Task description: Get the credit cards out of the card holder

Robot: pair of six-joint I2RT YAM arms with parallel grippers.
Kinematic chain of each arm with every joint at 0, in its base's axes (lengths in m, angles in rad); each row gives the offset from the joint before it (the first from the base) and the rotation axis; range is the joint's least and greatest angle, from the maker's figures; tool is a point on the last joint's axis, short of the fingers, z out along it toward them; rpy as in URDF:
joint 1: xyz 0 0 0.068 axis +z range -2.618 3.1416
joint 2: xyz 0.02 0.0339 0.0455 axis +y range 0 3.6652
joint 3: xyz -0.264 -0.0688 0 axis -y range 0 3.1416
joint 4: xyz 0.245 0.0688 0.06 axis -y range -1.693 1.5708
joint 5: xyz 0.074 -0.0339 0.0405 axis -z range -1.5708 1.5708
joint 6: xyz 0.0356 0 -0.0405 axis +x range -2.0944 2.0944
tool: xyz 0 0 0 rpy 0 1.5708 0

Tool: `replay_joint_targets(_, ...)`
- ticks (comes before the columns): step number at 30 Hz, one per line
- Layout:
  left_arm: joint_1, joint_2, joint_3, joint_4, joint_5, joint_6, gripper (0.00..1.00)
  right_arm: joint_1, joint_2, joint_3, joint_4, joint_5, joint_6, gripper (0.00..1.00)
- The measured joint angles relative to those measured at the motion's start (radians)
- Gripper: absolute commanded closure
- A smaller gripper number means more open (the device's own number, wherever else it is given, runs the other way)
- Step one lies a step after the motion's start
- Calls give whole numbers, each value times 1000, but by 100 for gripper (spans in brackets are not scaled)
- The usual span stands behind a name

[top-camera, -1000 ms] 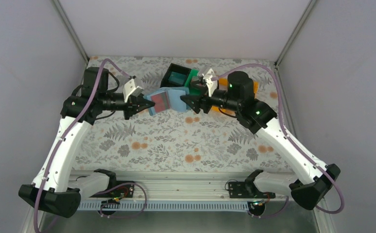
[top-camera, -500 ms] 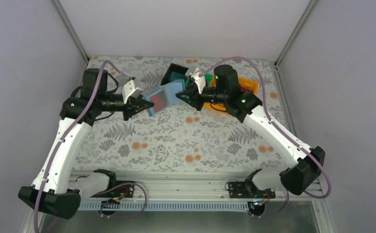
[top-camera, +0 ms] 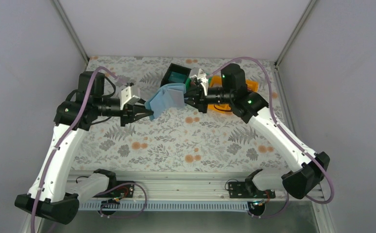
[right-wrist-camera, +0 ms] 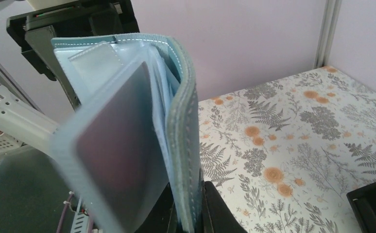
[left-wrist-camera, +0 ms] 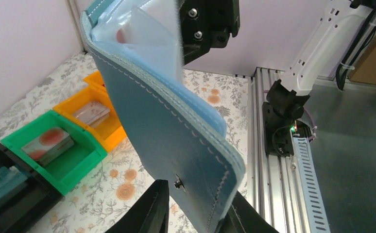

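The blue-teal card holder point(top-camera: 166, 98) hangs above the table between both arms, folded so its inner sleeves face up. My right gripper point(top-camera: 187, 95) is shut on its right edge; in the right wrist view the fingers point(right-wrist-camera: 215, 208) pinch the cover point(right-wrist-camera: 185, 121). A dark reddish credit card point(right-wrist-camera: 113, 145) sits blurred in a clear sleeve. My left gripper point(top-camera: 147, 115) stands open around the holder's lower corner point(left-wrist-camera: 176, 136), with a gap beside its left finger point(left-wrist-camera: 149, 208). A pale card with a red mark point(left-wrist-camera: 123, 33) shows in a pocket.
A black bin point(top-camera: 175, 75), a green bin point(top-camera: 194, 77) and an orange bin point(top-camera: 251, 86) stand at the back of the floral table, each with cards inside. The left wrist view shows the green bin point(left-wrist-camera: 84, 160) and the orange bin point(left-wrist-camera: 111, 138) below the holder.
My right gripper closed onto the holder's right edge. My left jaws parted and that arm moved only slightly. The holder folded over, hiding the red card from above.
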Motion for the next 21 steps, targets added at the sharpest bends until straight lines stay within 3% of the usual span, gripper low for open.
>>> replay_joint_targets(3,0,-5,2,15,4,-22,50,-3,-5,0,4,-18,3,96)
replay_joint_targets(8,-2,12,2,73,10,-79,29,-3,-4,0,36,-29,61,96)
replay_joint_targets(13,-17,39,2,143,-12,-137,1,17,16,0,103,27,167,96)
replay_joint_targets(21,-24,95,2,225,-142,-219,0,110,61,0,132,217,309,96)
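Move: The card holder, pinched in the right gripper, has its middle about 5 cm ahead of the left hand, 5 cm to its right and a touch above; its lower corner sits at the left fingertips. From the right hand, its middle is level fore and aft, some 5 cm to the left and slightly above. Far below the left hand, the black bin is roughly 28 cm ahead and 6 cm right, the green bin some 26 cm ahead and 17 cm right. Spread the already slackened left fingers wide and bring the left gripper about 6 cm forward alongside the card holder, turning it some 10 degrees counter-clockwise, so the open jaws face the holder's left side. Keep the right fingers shut on the holder and carry it about 3 cm left and 2 cm forward towards the left gripper, rising slightly then sinking back, rolling its top forward and swinging about 10 degrees clockwise. ##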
